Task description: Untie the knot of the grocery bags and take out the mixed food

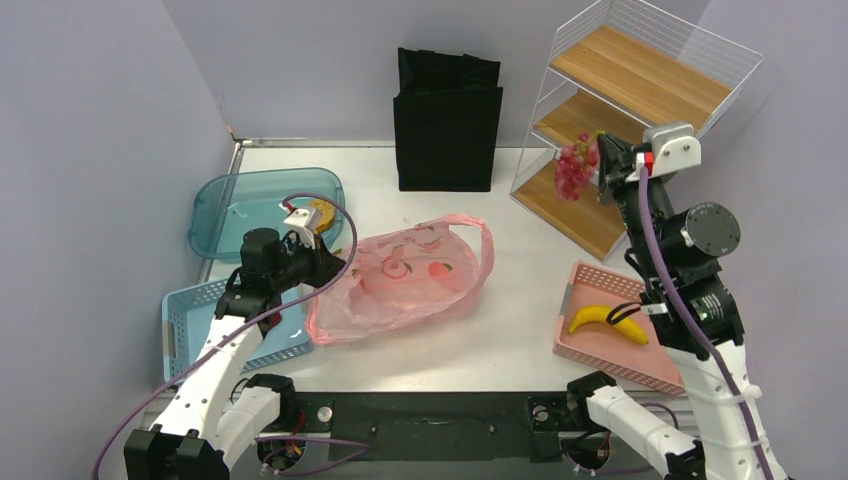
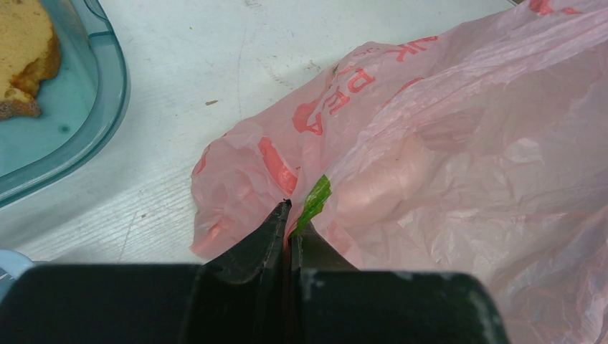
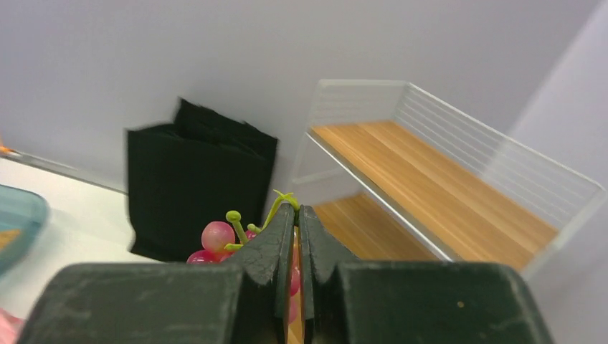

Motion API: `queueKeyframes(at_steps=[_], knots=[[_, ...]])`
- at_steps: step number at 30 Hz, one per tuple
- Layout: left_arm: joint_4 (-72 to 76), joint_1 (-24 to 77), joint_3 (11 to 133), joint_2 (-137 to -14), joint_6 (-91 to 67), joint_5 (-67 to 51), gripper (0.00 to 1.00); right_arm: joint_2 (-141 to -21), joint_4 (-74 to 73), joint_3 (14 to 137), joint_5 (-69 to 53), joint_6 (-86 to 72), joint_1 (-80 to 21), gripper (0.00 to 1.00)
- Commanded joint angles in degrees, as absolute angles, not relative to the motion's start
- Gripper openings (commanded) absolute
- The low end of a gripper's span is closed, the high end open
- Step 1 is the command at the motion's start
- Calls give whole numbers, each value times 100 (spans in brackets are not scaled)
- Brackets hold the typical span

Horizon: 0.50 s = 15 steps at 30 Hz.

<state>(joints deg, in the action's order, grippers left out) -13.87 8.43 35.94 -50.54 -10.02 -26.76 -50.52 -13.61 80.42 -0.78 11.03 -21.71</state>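
Observation:
One pink grocery bag (image 1: 410, 275) lies crumpled mid-table, its handle loop (image 1: 483, 240) open at the right; the knot is out of view. My left gripper (image 1: 325, 265) is at the bag's left edge, shut on a fold of the pink plastic (image 2: 444, 143); in the left wrist view the fingertips (image 2: 281, 222) pinch it. A pale lump (image 2: 380, 186) shows through the film. My right gripper (image 1: 603, 165) is raised before the wire shelf, shut on the green stem of a red fruit cluster (image 1: 575, 168) that hangs below it (image 3: 215, 236). A yellow banana (image 1: 607, 320) lies in the pink basket (image 1: 600, 360).
A black fabric tote (image 1: 447, 120) stands at the back centre. The wire shelf with wooden boards (image 1: 630, 110) is back right. A teal tray (image 1: 240, 205) holding a bread slice (image 1: 320, 215) sits back left, with a blue basket (image 1: 190, 320) in front of it.

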Motion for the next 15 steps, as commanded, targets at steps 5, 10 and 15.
queueKeyframes(at_steps=[5, 10, 15], knots=[[-1196, 801, 3779, -5070, -954, -2851, 0, -4164, -2512, 6907, 1752, 1852, -1885, 0], [-1196, 813, 3885, -5140, -1021, -3176, 0, -3561, -3335, 5909, 2602, 2336, -1870, 0], [-1037, 823, 4141, -5338, -1009, -3526, 0, -3050, -3915, 4687, 3174, 2653, -1816, 0]])
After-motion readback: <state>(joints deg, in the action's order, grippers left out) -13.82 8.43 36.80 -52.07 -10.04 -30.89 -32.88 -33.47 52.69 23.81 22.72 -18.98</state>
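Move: The right hand holds the red grapes by the stem, high up; the pink basket lies about 47 cm below it, some 23 cm to its right and 6 cm nearer the base. In that basket the banana lies about 17 cm right and 5 cm back of the hand; the wire shelf stands some 22 cm ahead and 18 cm right. The pink bag is about 29 cm to the hand's left and 3 cm farther out, down on the table. From the left hand, pinching the bag's edge, the basket is some 63 cm right, 6 cm back and 12 cm lower. The right hand keeps its pinch on the grape stem and comes down from beside the wire shelf, faster as it goes, sinking about 22 cm while it carries on some 11 cm to the right, towards the pink basket. Along the way it eases slightly back, and the wrist rolls left side down, swings clockwise and tips the fingers from pointing a little upward to pointing down, a combined turn of around 45 degrees. ##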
